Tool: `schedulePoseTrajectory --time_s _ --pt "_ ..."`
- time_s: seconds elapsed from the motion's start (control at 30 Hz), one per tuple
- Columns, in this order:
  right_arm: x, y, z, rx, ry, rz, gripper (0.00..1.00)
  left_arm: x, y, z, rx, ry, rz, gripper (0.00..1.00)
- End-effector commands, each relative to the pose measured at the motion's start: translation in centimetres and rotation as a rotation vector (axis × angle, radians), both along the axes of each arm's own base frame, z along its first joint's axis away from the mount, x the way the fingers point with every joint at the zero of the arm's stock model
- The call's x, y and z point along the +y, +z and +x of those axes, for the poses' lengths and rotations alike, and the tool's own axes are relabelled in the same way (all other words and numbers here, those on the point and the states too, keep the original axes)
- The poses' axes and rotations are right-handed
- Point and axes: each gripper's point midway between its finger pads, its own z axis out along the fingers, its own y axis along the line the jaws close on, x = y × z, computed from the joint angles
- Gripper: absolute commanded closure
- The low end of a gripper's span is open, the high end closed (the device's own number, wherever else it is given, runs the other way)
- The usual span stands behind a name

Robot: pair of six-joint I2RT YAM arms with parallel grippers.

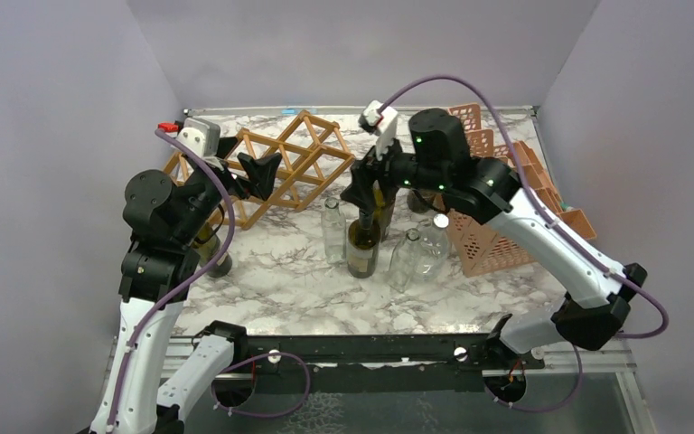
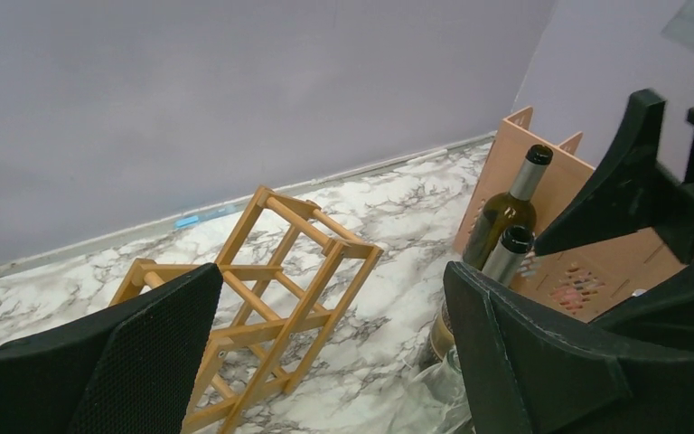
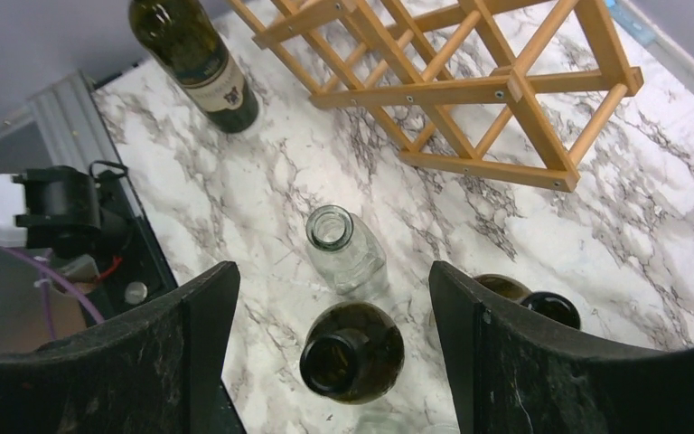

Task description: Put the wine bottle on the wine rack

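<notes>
A dark green wine bottle [image 1: 363,242] stands upright mid-table, its open mouth [image 3: 351,353] facing up. My right gripper [image 3: 332,276] hovers right over it, open, with the neck still below the fingers and touching neither. In the overhead view the right gripper [image 1: 367,192] sits just above the bottle's neck. The wooden wine rack [image 1: 282,167] lies tilted at the back left, with no bottle in the cells that show. My left gripper [image 1: 258,172] hangs open over the wine rack [image 2: 271,307], holding nothing.
A clear glass bottle [image 3: 343,249] stands beside the dark one, and two more clear bottles [image 1: 420,251] stand to its right. A second dark bottle [image 3: 542,307] stands behind my right finger. A labelled wine bottle [image 1: 212,251] stands by the left arm. A pink crate [image 1: 506,194] fills the right.
</notes>
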Motion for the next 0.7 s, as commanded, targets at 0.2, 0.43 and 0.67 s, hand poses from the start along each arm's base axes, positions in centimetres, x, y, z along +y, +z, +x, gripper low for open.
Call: schedulePoseTrajectory --time_s 0.2,0.43,0.67 --pt "3.8 -5.0 1.7 0.002 -0.052 -0.215 0.2 0.7 2.1 -1.1 -0.062 0.02 0.001 0.01" --pt "5.5 -8.1 1.3 0.04 -0.019 -0.311 0.3 1.1 2.0 -1.4 -0.063 0.037 0.005 0.01" --pt "6.5 -10.4 1.1 0.068 0.015 -0.393 0.48 1.3 1.7 -1.6 -0.065 0.045 0.014 0.01"
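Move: The clear bottle's middle lies about 7 cm to the right hand's left, some 2 cm ahead and 23 cm below, with its mouth much higher. The near wine bottle stands almost under this hand, about 1 cm back; the far wine bottle is 7 cm ahead and 4 cm right, and the wooden rack 16 cm ahead and 20 cm left. From the left hand the clear bottle is about 13 cm right, 3 cm ahead and 32 cm below. Down about 10 cm and some 6 cm left, slowing as it nears, the right hand comes in on the mouth of the clear bottle, its left-pointing fingers tipping about 20 degrees further down. In the latter half the open fingers draw partly together and end on either side of the mouth, still with a gap and no grip to be seen. ##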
